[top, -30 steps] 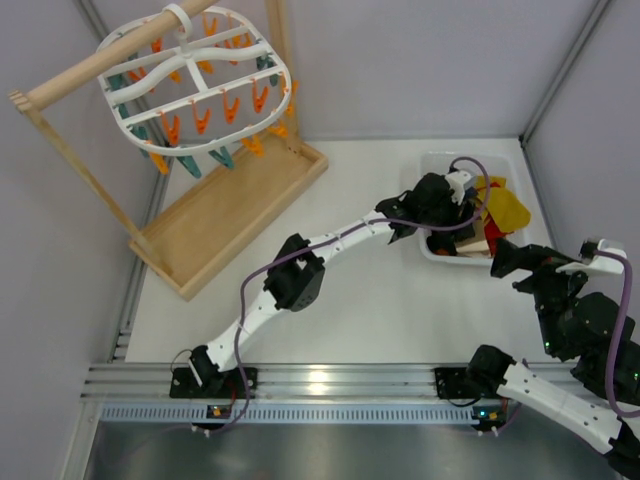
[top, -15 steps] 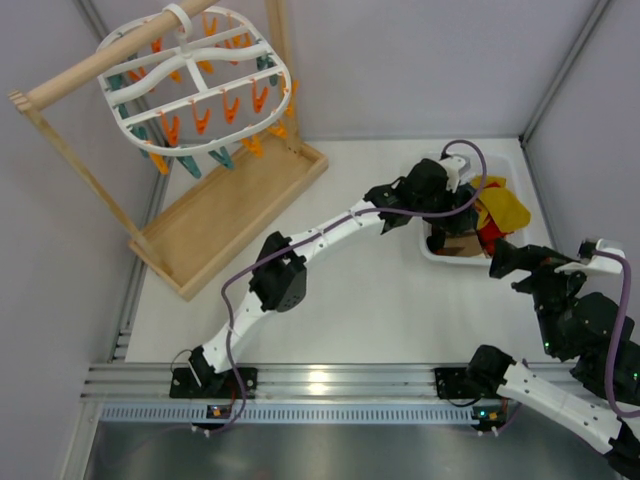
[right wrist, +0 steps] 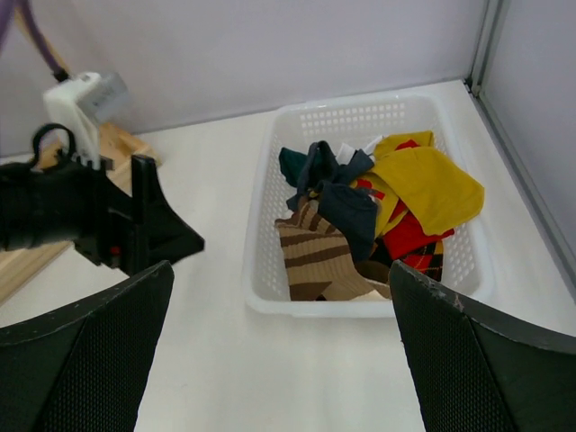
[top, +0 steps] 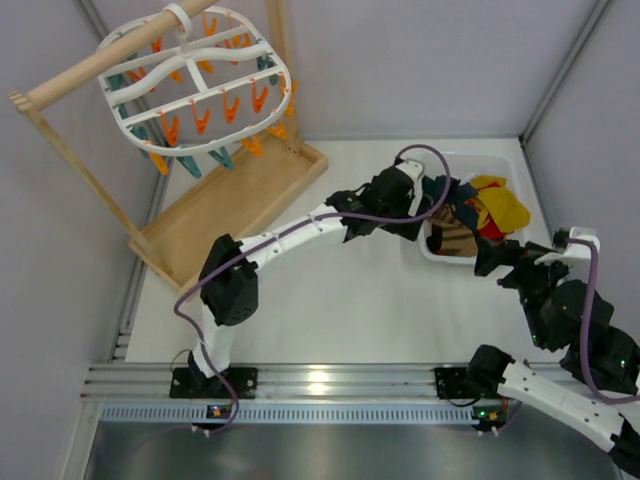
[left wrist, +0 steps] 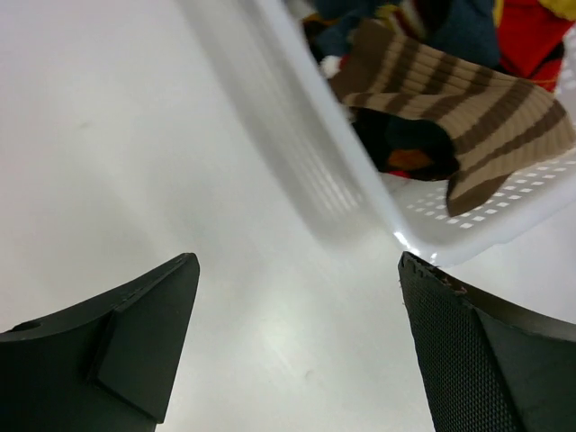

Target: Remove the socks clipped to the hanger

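Observation:
The socks lie piled in a white basket [top: 506,160] at the right: a brown-and-cream striped sock [right wrist: 315,256], a mustard yellow one [right wrist: 432,184], a dark teal one [right wrist: 335,187] and a red one [right wrist: 409,236]. The striped sock also shows in the left wrist view [left wrist: 459,99]. The white oval hanger [top: 195,85] hangs from the wooden rod at the far left, and I see no sock on its clips. My left gripper [top: 418,222] is open and empty, just left of the basket over the table [left wrist: 299,261]. My right gripper [top: 492,258] is open and empty near the basket's front edge [right wrist: 280,267].
The hanger's wooden stand has a tray base [top: 235,210] at the left back. The basket's rim [right wrist: 261,207] lies between the two grippers. The left gripper's black body [right wrist: 135,225] shows in the right wrist view. Grey walls close in the back and the right side.
My left gripper has drawn back to the left, from over the basket to the table beside it. My right gripper has shifted slightly left.

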You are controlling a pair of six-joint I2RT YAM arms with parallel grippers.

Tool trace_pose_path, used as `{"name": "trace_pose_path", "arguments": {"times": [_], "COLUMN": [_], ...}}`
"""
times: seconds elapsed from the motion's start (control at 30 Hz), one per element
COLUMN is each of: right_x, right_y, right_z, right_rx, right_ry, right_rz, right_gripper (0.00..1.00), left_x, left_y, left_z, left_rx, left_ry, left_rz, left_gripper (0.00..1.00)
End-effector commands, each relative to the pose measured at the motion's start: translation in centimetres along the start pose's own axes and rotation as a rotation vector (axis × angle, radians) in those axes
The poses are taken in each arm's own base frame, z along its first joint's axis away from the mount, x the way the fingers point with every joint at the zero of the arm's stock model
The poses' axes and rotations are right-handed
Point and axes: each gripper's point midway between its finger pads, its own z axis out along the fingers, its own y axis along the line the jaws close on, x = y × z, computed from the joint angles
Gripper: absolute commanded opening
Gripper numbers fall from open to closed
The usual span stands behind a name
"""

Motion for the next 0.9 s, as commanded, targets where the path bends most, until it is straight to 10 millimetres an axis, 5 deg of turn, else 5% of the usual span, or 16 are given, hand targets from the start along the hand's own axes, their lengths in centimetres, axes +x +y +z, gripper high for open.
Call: {"name": "trace_pose_path", "arguments": {"times": [0.0,0.03,0.23,0.3,0.33,0.37,0.43,0.57,0.87], "right_x": [-0.1,0.6,2.0,2.5,2.5,3.7,4.9,6.1,5.7], "right_y": [2.3,3.3,6.4,8.2,7.6,8.7,7.4,5.1,1.1], "right_z": [0.6,1.2,3.3,3.9,4.6,5.1,6.4,7.3,4.0], "right_rx": [-0.052,-0.052,-0.067,-0.136,-0.109,-0.164,-0.137,-0.077,0.002], "right_ry": [0.06,0.105,0.174,0.22,0.232,0.288,0.339,0.376,0.306], "right_rz": [-0.027,-0.077,-0.12,-0.115,-0.107,-0.112,-0.09,-0.048,-0.123], "right_gripper": [1.0,0.99,0.99,0.99,1.0,1.0,1.0,0.99,0.99], "left_x": [-5.1,-3.9,-0.7,1.0,3.1,2.9,5.7,8.0,9.8], "left_y": [5.1,8.0,16.8,18.4,20.1,20.3,21.5,22.1,23.6], "left_z": [-6.8,-7.1,-12.5,-15.2,-15.9,-18.2,-20.2,-25.1,-31.9], "left_rx": [-0.18,-0.282,-0.493,-0.518,-0.559,-0.566,-0.63,-0.658,-0.68], "left_ry": [-0.187,-0.18,-0.204,-0.22,-0.191,-0.231,-0.202,-0.207,-0.253], "left_rz": [-0.078,-0.093,-0.229,-0.267,-0.279,-0.295,-0.304,-0.317,-0.227], "left_gripper": [0.96,0.96,0.97,0.97,0.97,0.97,0.98,0.99,0.99]}}
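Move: The basket of removed socks, its fingers already clear of it, lies some 18 cm to the left hand's right, 7 cm farther out and 14 cm lower. The striped sock in it is 12 cm to that hand's right and about level ahead; the yellow one is 27 cm right, 7 cm out. The stand's wooden base is around 43 cm left, 4 cm out. From the right hand the basket is about 22 cm ahead, 6 cm right, 29 cm below. From the basket the empty left hand sweeps fast to its left, about 37 cm, towards the wooden base, bowing slightly forward first, then drawing back and rising while it turns some 40 degrees counter-clockwise and tips up a little. The right hand swings left, forward and down on the basket's near side, tipping down, then eases back slightly right. Both grippers stay open, touching nothing. ##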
